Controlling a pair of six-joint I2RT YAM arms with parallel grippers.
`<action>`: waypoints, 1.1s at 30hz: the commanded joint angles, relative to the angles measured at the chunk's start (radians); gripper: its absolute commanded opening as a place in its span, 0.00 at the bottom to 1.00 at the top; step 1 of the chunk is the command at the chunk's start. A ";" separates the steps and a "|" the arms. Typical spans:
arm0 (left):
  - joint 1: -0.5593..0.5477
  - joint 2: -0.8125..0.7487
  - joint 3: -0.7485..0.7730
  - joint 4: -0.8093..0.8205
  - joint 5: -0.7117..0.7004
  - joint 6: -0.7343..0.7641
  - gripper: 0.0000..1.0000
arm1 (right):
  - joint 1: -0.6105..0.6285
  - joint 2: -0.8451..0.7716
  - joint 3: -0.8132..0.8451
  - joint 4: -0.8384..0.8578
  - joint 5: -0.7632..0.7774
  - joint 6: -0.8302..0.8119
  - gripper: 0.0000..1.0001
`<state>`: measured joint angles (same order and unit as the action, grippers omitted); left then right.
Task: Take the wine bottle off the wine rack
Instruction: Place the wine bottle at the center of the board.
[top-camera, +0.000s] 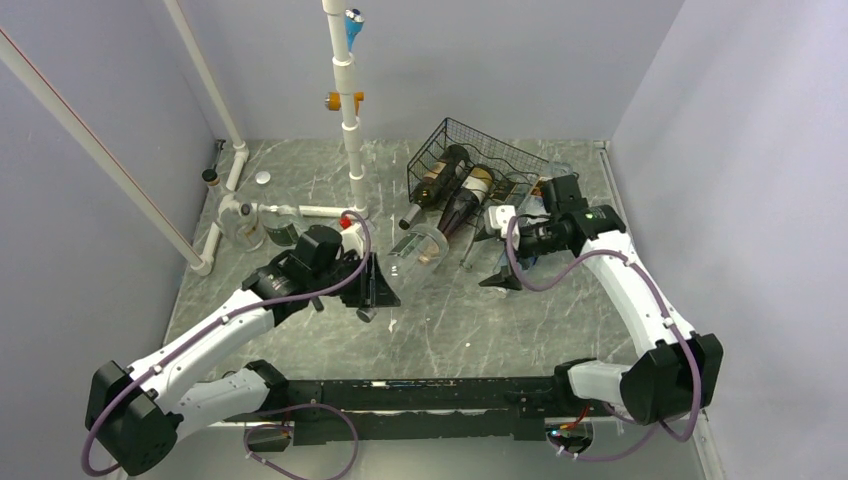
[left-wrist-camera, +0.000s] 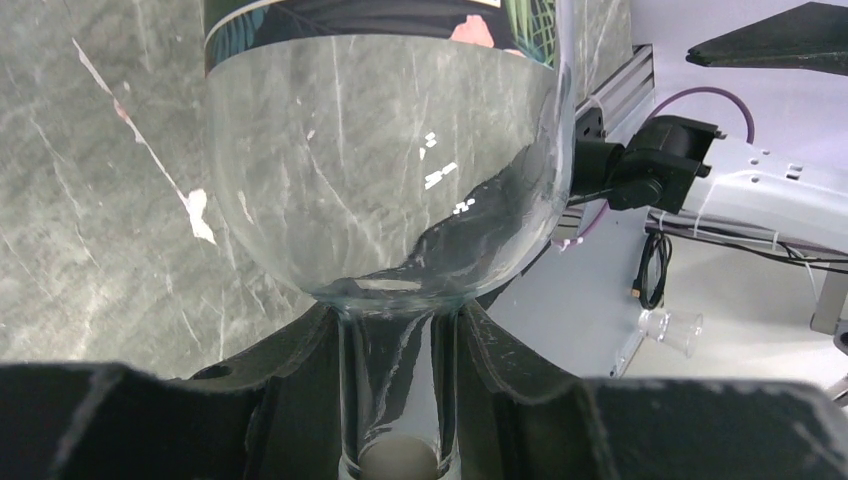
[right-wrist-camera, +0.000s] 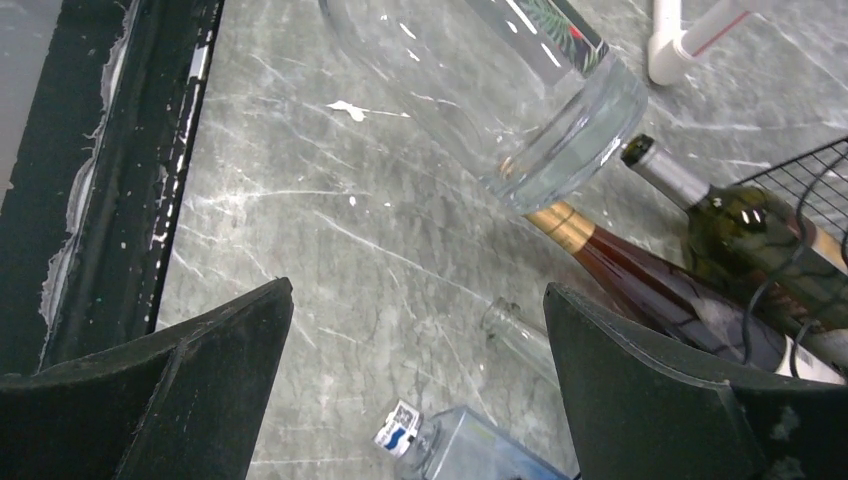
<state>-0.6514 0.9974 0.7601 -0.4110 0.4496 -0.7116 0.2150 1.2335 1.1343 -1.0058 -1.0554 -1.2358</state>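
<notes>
The black wire wine rack stands tilted at the back right and holds a dark bottle and an amber bottle, necks pointing forward. A clear wine bottle with a leafy label is held up in the air off the rack, just in front of it. My left gripper is shut on its neck, and its round shoulder fills the left wrist view. My right gripper hangs open to the bottle's right with nothing between its fingers. The right wrist view shows the clear bottle's base near the amber bottle's gold foil.
A green bottle with a silver cap lies in the rack's wire. A small clear square bottle with a blue label and a clear glass neck lie under my right gripper. The white pipe frame and glass jars stand at the back left.
</notes>
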 joint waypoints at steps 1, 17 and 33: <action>-0.002 -0.071 0.037 0.169 0.094 -0.001 0.00 | 0.071 0.021 0.050 0.086 0.035 0.060 0.99; -0.004 -0.034 0.062 0.003 0.197 0.007 0.00 | 0.318 0.120 0.060 0.207 0.141 0.176 0.99; -0.031 0.059 0.064 -0.032 0.276 0.006 0.00 | 0.424 0.165 -0.070 0.368 0.254 0.244 0.99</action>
<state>-0.6743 1.0782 0.7555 -0.6117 0.6128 -0.7280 0.6147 1.3941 1.0946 -0.7071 -0.8410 -1.0103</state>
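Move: The left gripper already holds the clear bottle by its neck; the bare middle of the board, where it is to stand, lies about 17 cm below this hand, 7 cm to its right and 4 cm ahead. From the open right gripper the bottle's body is some 15 cm to the left, about level front to back and 3 cm lower. The gold neck of a racked bottle is 9 cm ahead and 9 cm left, the blue bottle 4 cm ahead and 9 cm right, both about 17 cm below. Keep the left gripper shut on the bottle's neck and draw it back about 5 cm while sinking some 3 cm, tipping the wrist so the bottle's base swings down. Meanwhile bring the wide-open right gripper left towards the bottle's body, about 9 cm, turning slightly counter-clockwise, then let it sink increasingly steeply beside the bottle; don't close. ##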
